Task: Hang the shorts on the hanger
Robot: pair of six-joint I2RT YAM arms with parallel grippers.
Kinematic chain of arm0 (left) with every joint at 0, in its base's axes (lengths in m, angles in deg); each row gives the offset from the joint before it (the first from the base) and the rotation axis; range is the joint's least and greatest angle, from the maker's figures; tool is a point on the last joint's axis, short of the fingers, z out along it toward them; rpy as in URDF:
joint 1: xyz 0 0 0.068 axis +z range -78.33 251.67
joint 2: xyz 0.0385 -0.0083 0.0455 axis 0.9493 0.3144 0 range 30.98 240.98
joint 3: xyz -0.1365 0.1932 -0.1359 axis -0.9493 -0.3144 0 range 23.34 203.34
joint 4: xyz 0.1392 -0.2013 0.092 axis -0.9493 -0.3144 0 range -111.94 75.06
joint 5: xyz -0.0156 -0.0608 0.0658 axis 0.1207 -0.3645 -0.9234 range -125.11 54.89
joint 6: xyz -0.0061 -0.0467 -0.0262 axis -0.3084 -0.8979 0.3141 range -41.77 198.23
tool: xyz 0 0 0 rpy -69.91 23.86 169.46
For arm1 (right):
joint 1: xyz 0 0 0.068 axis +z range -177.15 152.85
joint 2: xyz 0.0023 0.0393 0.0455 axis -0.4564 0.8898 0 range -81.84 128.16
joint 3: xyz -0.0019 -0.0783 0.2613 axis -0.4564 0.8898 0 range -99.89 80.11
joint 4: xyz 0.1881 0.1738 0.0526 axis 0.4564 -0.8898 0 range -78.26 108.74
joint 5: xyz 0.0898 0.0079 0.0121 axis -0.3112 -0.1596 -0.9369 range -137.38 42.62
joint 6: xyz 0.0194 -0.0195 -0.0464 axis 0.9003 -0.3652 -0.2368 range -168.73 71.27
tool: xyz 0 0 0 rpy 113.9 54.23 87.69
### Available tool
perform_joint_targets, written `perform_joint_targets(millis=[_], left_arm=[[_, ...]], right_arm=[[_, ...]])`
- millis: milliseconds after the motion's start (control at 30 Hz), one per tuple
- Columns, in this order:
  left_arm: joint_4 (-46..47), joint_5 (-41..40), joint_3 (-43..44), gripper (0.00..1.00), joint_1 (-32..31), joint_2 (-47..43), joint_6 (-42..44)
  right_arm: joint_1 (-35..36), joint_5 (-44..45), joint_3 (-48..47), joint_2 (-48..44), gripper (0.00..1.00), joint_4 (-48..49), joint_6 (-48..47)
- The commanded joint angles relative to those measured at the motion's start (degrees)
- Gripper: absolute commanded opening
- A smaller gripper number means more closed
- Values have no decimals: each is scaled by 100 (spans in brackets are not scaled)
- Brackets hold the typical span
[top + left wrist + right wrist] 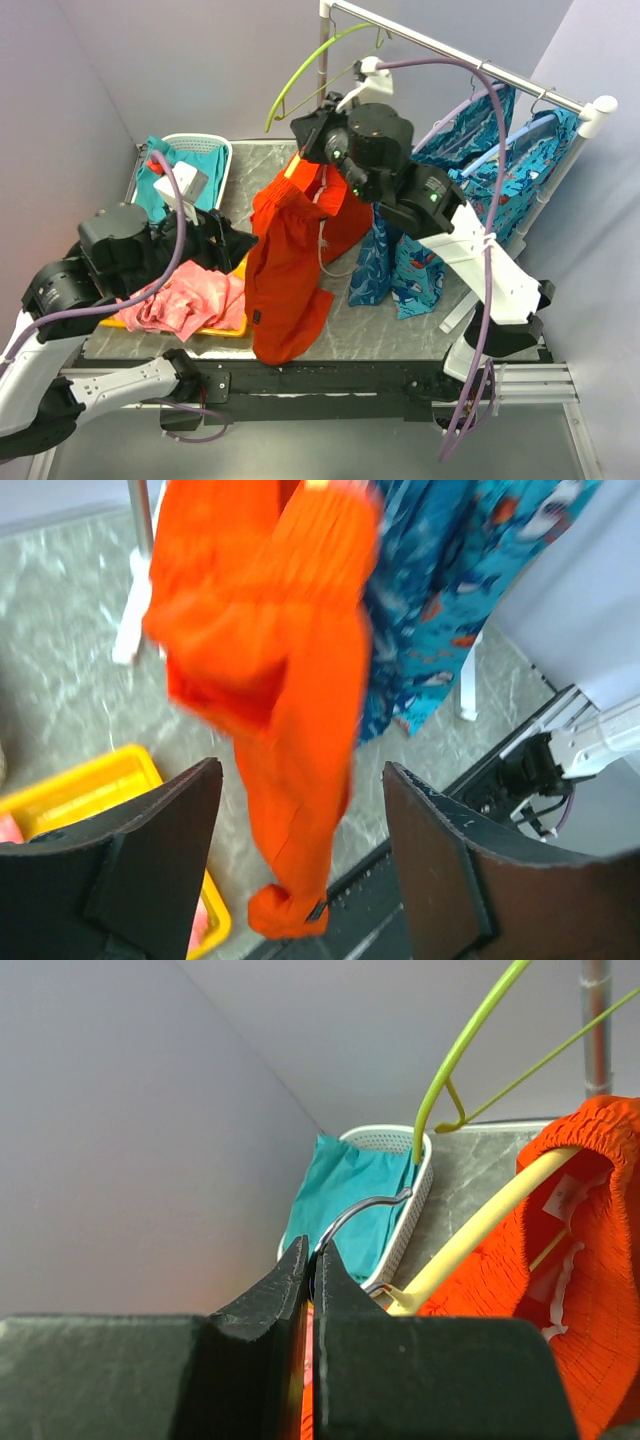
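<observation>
The red-orange shorts (290, 260) hang by their waist on the yellow hanger (480, 1228), lifted above the table with the legs trailing down to the front edge. My right gripper (312, 1258) is shut on the hanger's metal hook (365, 1212); in the top view it (312, 140) is just above the shorts' waist. The shorts' waistband (590, 1150) wraps over the hanger arm. My left gripper (300, 780) is open and empty, with the hanging shorts (290, 670) a little beyond its fingers. In the top view it (232, 242) is left of the shorts.
A rail (460, 55) at the back right carries a lime-green hanger (310, 65) and teal patterned garments (470, 200). A white basket (222, 150) with teal cloth stands at the back left. A yellow tray (225, 328) holds a pink cloth (190, 298).
</observation>
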Motion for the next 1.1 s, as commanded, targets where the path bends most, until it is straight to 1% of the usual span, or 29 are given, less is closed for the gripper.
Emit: perform_joint_targets(millis=[0,100,200,500,567,600,700,733,800,833,900,933,967,1000,1067], left_arm=[[197,175,566,72,8,223,456],[153,70,733,72,8,486,500],[13,-264,786,72,8,741,579],[170,-835,453,72,-97,900,737],[302,-879,339,70,-167,909,755],[346,-1115,286,69,-203,918,747],[601,-1362,75,61,-308,918,808],[854,-1389,-4,57,-343,883,834],[1154,-1451,-294,52,-457,761,939],[1338,-1581,-390,46,-493,708,966],[1681,-1618,-619,42,-572,611,1054],[1761,-1714,-742,33,-590,602,1071],[1936,-1784,-804,28,-633,567,1106],[2016,-1863,-874,14,-651,540,1115],[2209,-2057,-1094,1,-660,400,1116]], right_arm=[[246,431,-377,72,0,444,-194],[361,607,-490,169,0,409,-220],[492,800,-666,248,0,321,-264],[659,1038,-632,231,0,330,-300],[677,1056,-640,239,0,312,-282],[686,1064,-649,239,0,295,-273],[686,1047,-641,222,0,260,-221],[686,1038,-632,213,0,260,-203],[677,1029,-632,213,0,216,-150],[686,1029,-632,204,0,198,-124],[695,1021,-570,178,0,154,-80],[695,1021,-527,152,0,154,-62],[695,1003,-413,82,0,163,-53],[695,1003,-360,55,0,154,-45],[695,994,-150,-85,0,163,-18]])
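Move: The orange shorts' near waistband edge lies about 8 cm ahead of the open left fingers, 6 cm to their right and 2 cm lower. The yellow hanger's near arm shows roughly 11 cm ahead, 7 cm right and 5 cm above them; the yellow basket is some 5 cm ahead, 18 cm left, 38 cm below. From the right hand, which holds this hanger by its hook end, the same edge is about 5 cm back, 3 cm left and 14 cm down. Lift the open left gripper slightly, then bring it forward, right and down onto the shorts' waistband, ending about 5 cm farther forward, and roll its left side up some 10 degrees. Close the fingers there to pinch the cloth just below the elastic. Keep the hanger gripped in the right hand, easing it about 2 cm left and slightly back and down. ##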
